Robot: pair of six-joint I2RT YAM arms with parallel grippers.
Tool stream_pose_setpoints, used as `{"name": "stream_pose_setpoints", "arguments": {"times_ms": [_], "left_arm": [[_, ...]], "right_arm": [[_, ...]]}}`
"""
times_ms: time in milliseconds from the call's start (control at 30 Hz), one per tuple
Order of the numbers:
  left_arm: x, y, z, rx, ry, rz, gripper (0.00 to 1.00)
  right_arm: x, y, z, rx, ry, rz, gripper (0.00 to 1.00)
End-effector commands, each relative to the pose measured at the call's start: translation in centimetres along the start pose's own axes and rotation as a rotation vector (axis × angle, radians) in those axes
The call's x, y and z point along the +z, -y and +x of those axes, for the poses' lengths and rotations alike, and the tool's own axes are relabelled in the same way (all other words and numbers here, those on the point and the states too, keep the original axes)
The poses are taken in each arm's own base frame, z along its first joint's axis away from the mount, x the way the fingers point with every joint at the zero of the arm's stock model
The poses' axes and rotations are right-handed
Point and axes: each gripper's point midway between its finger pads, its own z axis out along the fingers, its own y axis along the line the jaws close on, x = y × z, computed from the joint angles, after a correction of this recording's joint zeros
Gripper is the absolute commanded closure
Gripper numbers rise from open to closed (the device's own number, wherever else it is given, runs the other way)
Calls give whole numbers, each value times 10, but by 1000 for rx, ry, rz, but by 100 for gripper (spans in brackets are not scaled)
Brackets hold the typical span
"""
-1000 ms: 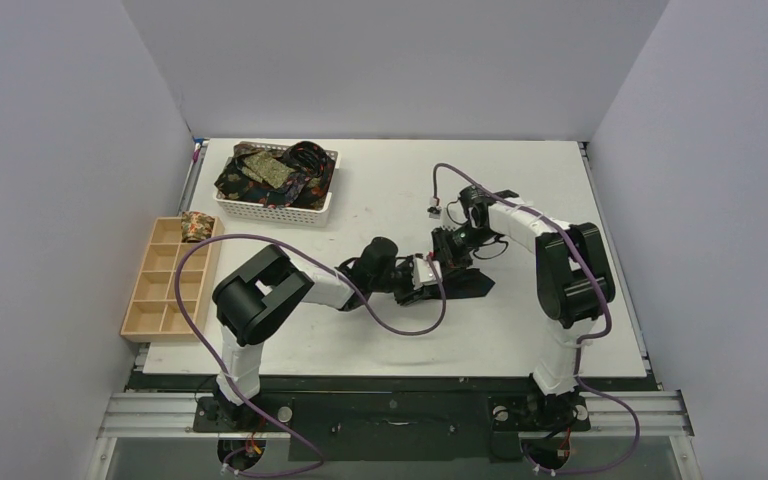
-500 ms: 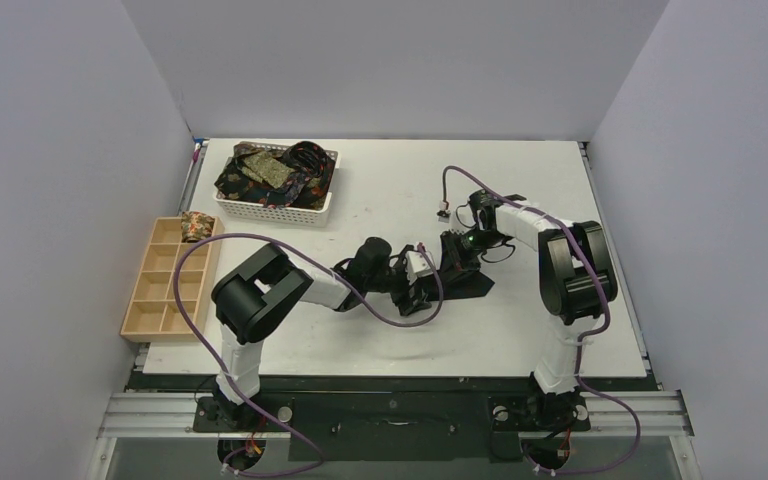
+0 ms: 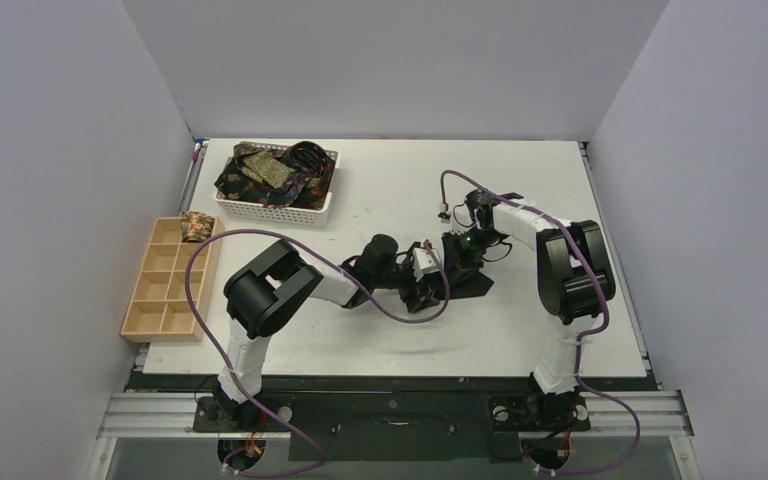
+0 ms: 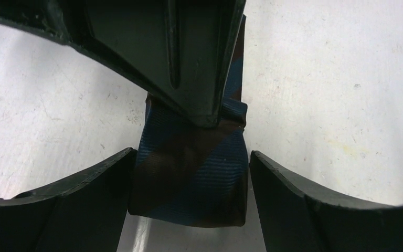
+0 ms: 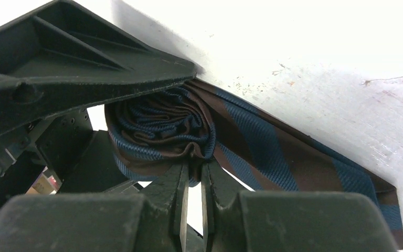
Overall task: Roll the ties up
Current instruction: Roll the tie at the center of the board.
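Note:
A dark blue-and-brown striped tie (image 3: 472, 286) lies mid-table, partly wound into a roll (image 5: 157, 126) with its flat tail (image 5: 294, 163) running out to the right. My right gripper (image 5: 191, 168) is shut, pinching the roll's lower edge; it shows in the top view (image 3: 455, 255) too. My left gripper (image 4: 192, 155) is open with the roll (image 4: 189, 184) between its fingers: the left finger (image 4: 84, 202) touches it and a thin gap shows at the right finger (image 4: 315, 207). In the top view the left gripper (image 3: 426, 282) sits right against the right one.
A white lattice basket (image 3: 275, 209) at the back left holds several patterned ties (image 3: 270, 172). A pale wooden compartment tray (image 3: 165, 300) lies at the left edge with one patterned roll (image 3: 196, 226) in its far corner compartment. Purple cables loop around both arms.
My left gripper has turned at the wrist and shifted slightly right, closer to the right gripper. The right wrist has drawn back a little. The tie stays in place.

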Motion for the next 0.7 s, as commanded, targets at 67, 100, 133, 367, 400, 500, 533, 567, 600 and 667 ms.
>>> {"name": "stream_pose_setpoints", "arguments": {"times_ms": [67,100,133,367,400,500,533,567,600,667], "left_arm": [[9,0,-9,29,50,36,25],[10,0,-9,27,50,38,26],[11,-1,-9,28,53,39,29],[9,-8,3,24,21,22,53],[6,-6,8,17,8,27,54],[-3,-3,12,34,-8,30,55],[-5,-2,16,33,-19,30,59],[-7,-1,19,25,-34,29,61],[-9,-2,22,17,-49,18,65],[-14,-3,29,4,-86,-4,71]], "right_arm": [[39,75,5,-73,-84,368,100],[40,73,4,-78,-84,364,100],[43,72,1,-86,-87,363,100],[59,54,-21,-132,-88,320,100],[60,50,-25,-139,-90,316,100],[63,41,-29,-173,-92,296,100],[64,38,-29,-186,-98,288,100],[65,32,-28,-193,-101,264,100],[63,29,-30,-198,-98,254,100],[54,20,-35,-210,-80,229,100]]}}
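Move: The tie's rolled part lies between the left hand's open fingers, about 1 cm to the right of its hand point and level with it. From the right hand, whose shut fingers already pinch the roll's edge, the roll's middle is about 2 cm to the left and 2 cm below. The flat tail runs off to the right; its pointed end lies some 10 cm to the right of the left hand, 1 cm ahead and 2 cm below. With its fingers kept shut on the cloth, the right hand sinks about 2 cm down the right side of the roll, tipping its fingers some 10 degrees steeper, then carries on left about 1.5 cm towards the left hand. The left hand edges slightly right and forward around the roll while its fingers close from wide open to about half, pinching the roll by its two ends, then draws back left about 1 cm with the roll held. ##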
